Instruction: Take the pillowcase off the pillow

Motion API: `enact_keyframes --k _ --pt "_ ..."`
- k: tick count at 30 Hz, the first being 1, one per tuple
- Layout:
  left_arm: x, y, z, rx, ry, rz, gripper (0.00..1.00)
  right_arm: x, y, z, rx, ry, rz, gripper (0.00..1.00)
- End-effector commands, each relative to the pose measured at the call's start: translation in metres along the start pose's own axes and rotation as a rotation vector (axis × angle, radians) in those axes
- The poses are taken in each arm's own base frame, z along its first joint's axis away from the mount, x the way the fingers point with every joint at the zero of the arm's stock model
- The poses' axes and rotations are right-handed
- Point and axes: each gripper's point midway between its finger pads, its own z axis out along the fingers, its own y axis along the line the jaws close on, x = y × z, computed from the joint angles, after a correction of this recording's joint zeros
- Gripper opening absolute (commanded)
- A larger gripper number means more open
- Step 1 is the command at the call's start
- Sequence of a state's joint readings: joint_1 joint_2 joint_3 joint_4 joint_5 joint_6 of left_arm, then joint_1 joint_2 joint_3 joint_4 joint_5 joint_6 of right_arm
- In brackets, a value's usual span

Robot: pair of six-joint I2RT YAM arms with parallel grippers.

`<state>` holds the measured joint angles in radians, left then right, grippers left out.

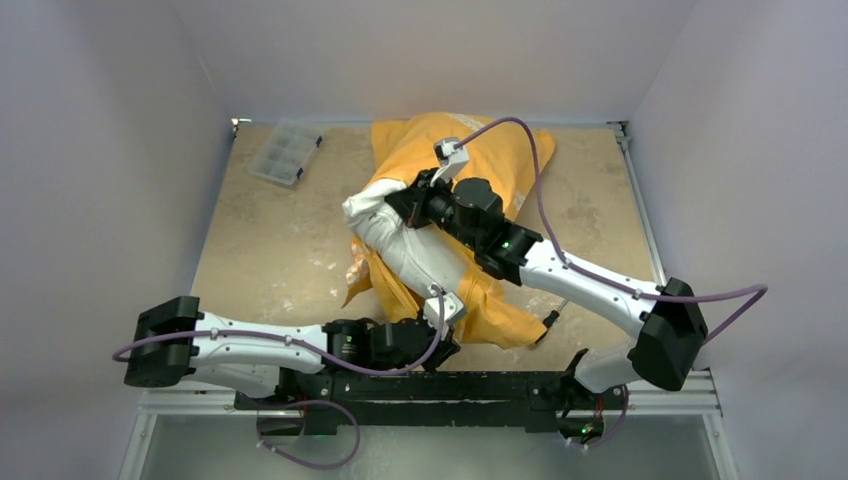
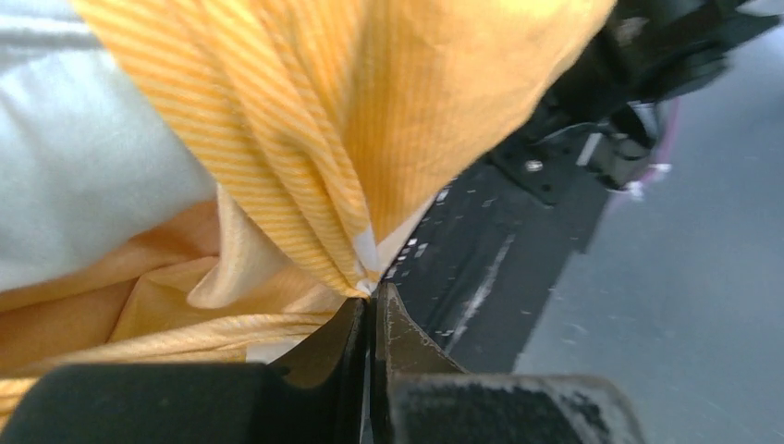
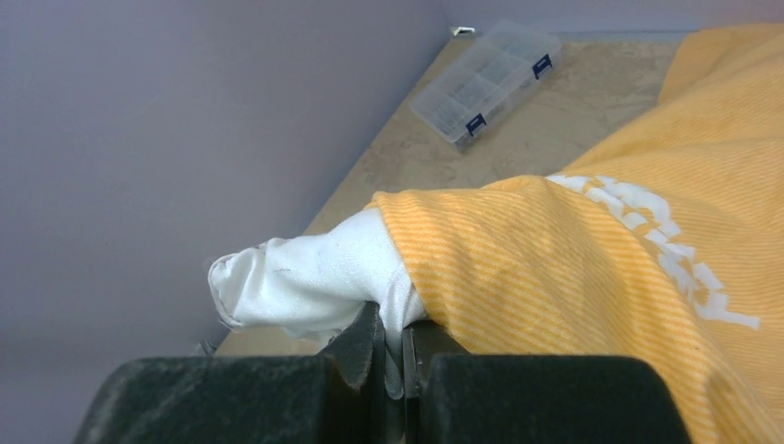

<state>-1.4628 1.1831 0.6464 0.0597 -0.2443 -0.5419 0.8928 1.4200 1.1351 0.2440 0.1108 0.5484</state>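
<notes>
The orange-yellow pillowcase (image 1: 500,160) lies rumpled in the middle of the table, with white lettering (image 3: 675,250) on its upper side. The white pillow (image 1: 420,255) sticks out of its left side. My right gripper (image 1: 392,205) is shut on a pinch of the pillow's white cloth (image 3: 305,273), just beside the pillowcase's edge (image 3: 555,268). My left gripper (image 1: 452,345) sits at the near end of the cover, shut on a gathered fold of the striped orange cloth (image 2: 305,157). In the left wrist view the pillow (image 2: 83,176) shows at the upper left.
A clear plastic compartment box (image 1: 284,152) (image 3: 485,81) lies at the table's far left corner. A small dark tool (image 1: 552,319) lies by the pillowcase's near right corner. Grey walls close in the left, right and far sides. The arms' black base rail (image 2: 499,250) runs along the near edge.
</notes>
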Motion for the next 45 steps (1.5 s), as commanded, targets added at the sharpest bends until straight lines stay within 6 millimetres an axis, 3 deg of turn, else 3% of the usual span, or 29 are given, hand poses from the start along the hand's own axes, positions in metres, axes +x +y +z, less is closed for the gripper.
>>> enact_keyframes --k 1,3,6,9,13,16,24,30,40,45 --pt "0.05 0.024 0.01 -0.153 0.118 -0.016 0.0 -0.152 0.043 -0.035 -0.112 -0.414 0.039 0.0" --pt "0.067 0.041 0.016 -0.264 0.186 0.009 0.03 -0.159 0.046 -0.041 -0.125 -0.43 0.038 0.0" --pt "0.06 0.046 0.015 -0.348 0.199 0.022 0.21 -0.152 0.044 -0.038 -0.128 -0.409 0.037 0.0" --pt "0.024 0.025 0.003 -0.265 0.105 -0.029 0.42 -0.131 0.035 -0.031 -0.118 -0.363 0.036 0.0" --pt "-0.029 0.001 -0.028 -0.133 -0.044 -0.107 0.76 -0.108 0.025 -0.027 -0.117 -0.32 0.031 0.0" --pt "-0.057 0.003 -0.054 -0.137 -0.131 -0.16 0.91 -0.093 0.019 -0.024 -0.116 -0.294 0.032 0.0" --pt "-0.115 0.044 -0.113 -0.334 -0.37 -0.314 0.99 -0.058 0.011 -0.014 -0.144 -0.226 0.034 0.0" --pt "-0.133 0.088 -0.135 -0.525 -0.545 -0.449 0.99 -0.047 0.011 -0.01 -0.17 -0.202 0.046 0.0" --pt "-0.153 0.119 -0.075 -0.437 -0.51 -0.546 0.99 -0.036 0.01 -0.006 -0.185 -0.178 0.058 0.0" --pt "-0.133 0.139 -0.052 -0.494 -0.452 -0.596 0.99 -0.037 0.012 -0.007 -0.189 -0.182 0.054 0.0"
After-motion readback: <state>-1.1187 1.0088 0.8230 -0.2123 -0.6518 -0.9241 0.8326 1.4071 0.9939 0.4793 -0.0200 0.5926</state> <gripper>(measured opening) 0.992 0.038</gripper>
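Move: From the left hand, still closed on a fold of the orange pillowcase, the exposed white stretch of pillow lies about 20 cm ahead, 9 cm left and 8 cm higher. The right gripper, holding the pillow's corner, is some 24 cm ahead of the left hand, 11 cm left and 16 cm above. The pillowcase's loose near corner is roughly 4 cm ahead, 12 cm right and 10 cm down. From the right hand, the exposed stretch lies 4 cm back, 2 cm right and 9 cm below. Down about 7 cm and slightly forward with the pillowcase fold goes the left hand, opening to let go. Wide open, it climbs some 20 cm, drifting left, then swings forward over the near edge to the exposed pillow, dipping a little, its wrist turning about 50 degrees counter-clockwise to point forward. The right hand keeps pinching the pillow's corner nearly in place. ##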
